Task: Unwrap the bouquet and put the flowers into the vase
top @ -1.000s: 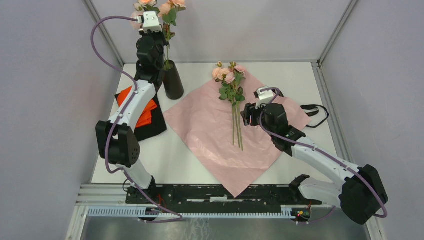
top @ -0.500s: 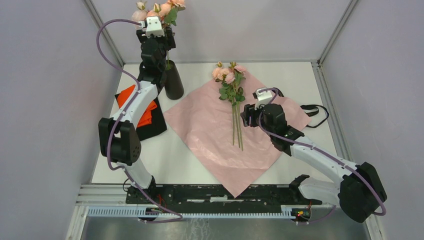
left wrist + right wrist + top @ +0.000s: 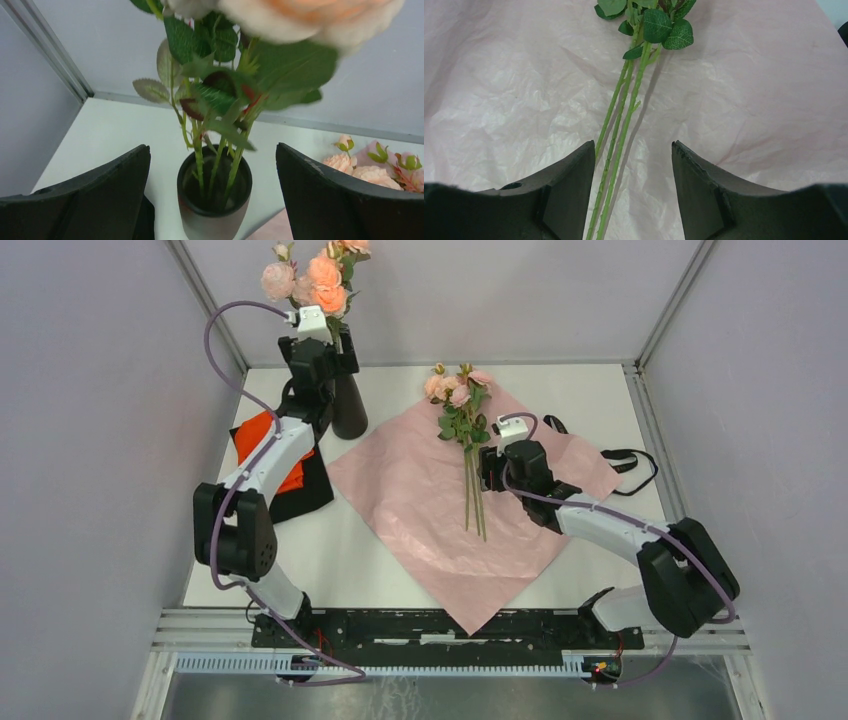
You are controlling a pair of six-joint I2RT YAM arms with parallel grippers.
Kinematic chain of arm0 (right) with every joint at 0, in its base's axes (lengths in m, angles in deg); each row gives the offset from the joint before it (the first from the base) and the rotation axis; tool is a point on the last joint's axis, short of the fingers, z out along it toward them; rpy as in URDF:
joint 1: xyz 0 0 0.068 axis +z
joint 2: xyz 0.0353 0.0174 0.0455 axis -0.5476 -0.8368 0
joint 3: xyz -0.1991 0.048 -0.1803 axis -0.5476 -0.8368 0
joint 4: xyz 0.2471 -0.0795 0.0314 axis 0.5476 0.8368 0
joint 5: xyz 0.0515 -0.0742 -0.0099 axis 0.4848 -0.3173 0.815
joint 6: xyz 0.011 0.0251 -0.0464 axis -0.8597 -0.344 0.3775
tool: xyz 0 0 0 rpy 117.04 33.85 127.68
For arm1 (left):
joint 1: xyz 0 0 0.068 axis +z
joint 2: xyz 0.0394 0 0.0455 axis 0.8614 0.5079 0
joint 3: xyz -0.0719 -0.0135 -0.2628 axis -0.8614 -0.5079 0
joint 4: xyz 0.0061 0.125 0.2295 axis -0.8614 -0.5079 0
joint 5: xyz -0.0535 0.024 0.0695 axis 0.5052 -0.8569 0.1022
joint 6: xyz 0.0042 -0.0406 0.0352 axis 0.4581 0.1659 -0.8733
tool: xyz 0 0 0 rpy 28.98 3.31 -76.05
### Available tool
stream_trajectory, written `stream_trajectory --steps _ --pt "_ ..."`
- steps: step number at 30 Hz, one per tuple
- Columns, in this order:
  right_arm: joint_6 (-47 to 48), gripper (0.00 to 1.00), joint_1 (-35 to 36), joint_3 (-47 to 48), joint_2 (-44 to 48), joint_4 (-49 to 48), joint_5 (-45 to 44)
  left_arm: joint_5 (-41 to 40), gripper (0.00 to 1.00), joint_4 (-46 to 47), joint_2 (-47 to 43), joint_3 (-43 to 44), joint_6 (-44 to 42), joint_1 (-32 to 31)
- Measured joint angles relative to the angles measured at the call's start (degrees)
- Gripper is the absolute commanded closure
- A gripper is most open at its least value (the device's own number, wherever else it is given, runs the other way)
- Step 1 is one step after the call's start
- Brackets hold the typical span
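Observation:
The black vase [image 3: 349,405] stands at the back left with one bunch of pink and peach flowers [image 3: 316,274] upright in it. My left gripper [image 3: 332,352] is open beside the stems [image 3: 216,165] above the vase mouth [image 3: 215,200], touching nothing. The bouquet is unwrapped: more flowers [image 3: 458,398] lie on the spread pink paper [image 3: 420,515]. My right gripper [image 3: 488,468] is open low over their stems [image 3: 620,120], which run between the fingers close to the left finger [image 3: 574,170]. The right gripper [image 3: 633,143] grips nothing.
An orange-red cloth [image 3: 272,445] lies on a flat black cloth [image 3: 303,492] left of the paper. The black ribbon [image 3: 628,460] lies at the paper's right corner. Frame posts and grey walls close in the back and sides.
My left gripper has opened and let go of the flowers, which now stand in the vase. The left wrist has dropped a good way. The right gripper has come down over the stems.

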Motion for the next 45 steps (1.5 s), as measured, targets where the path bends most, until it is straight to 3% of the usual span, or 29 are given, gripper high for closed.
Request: stream_trajectory --steps 7,12,19,23,24,33,39,45 --pt "-0.57 0.39 -1.16 3.72 -11.37 -2.23 -0.52 0.37 0.0 -0.44 -6.29 -9.16 3.04 -0.39" --pt "-0.66 0.48 -1.27 5.49 -17.73 -2.49 -0.04 0.55 0.0 -0.22 -10.1 -12.66 3.21 -1.18" --pt "-0.98 0.71 -1.25 6.64 -20.44 -2.29 0.9 1.49 0.0 0.98 -14.82 -17.68 5.2 -4.13" --pt "-0.87 0.98 -1.25 7.56 -20.85 -2.29 1.2 1.51 0.0 0.98 -17.46 -21.18 6.08 -7.65" --pt "-0.94 1.0 -1.25 7.78 -21.11 -2.32 1.27 1.49 0.0 1.01 -17.86 -21.88 6.12 -8.55" --pt "-1.42 1.0 -1.31 7.87 -19.41 -0.76 2.14 3.17 0.01 1.05 -18.64 -24.5 8.39 -14.99" --pt "-0.94 1.0 -1.31 7.87 -8.9 1.68 3.5 12.22 0.04 6.05 -18.32 -26.43 15.34 -15.3" --pt "-0.33 1.0 -1.31 7.87 2.8 2.08 5.4 24.15 0.05 14.91 -12.5 -27.36 24.11 -14.95"
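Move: The right-hand stem of the three flowers lies on the pink paper about 3 cm ahead of the right gripper, 2 cm left and 9 cm below. At the same depth, the other stems are 4 cm left of the gripper; the blossoms are some 26 cm ahead and 6 cm left. From the open left gripper, that right-hand stem is roughly 16 cm back, 36 cm right and 28 cm below; the vase's middle is 3 cm ahead, 2 cm right, 16 cm below. Lower the right gripper about 8 cm, easing slightly forward, to the right-hand stem; shut the fingers on it, then lift roughly 15 cm. Meanwhile draw the open left gripper back from the vase, then swing it right towards the flower, ending somewhat lower, turned clockwise and rolled left side down. ##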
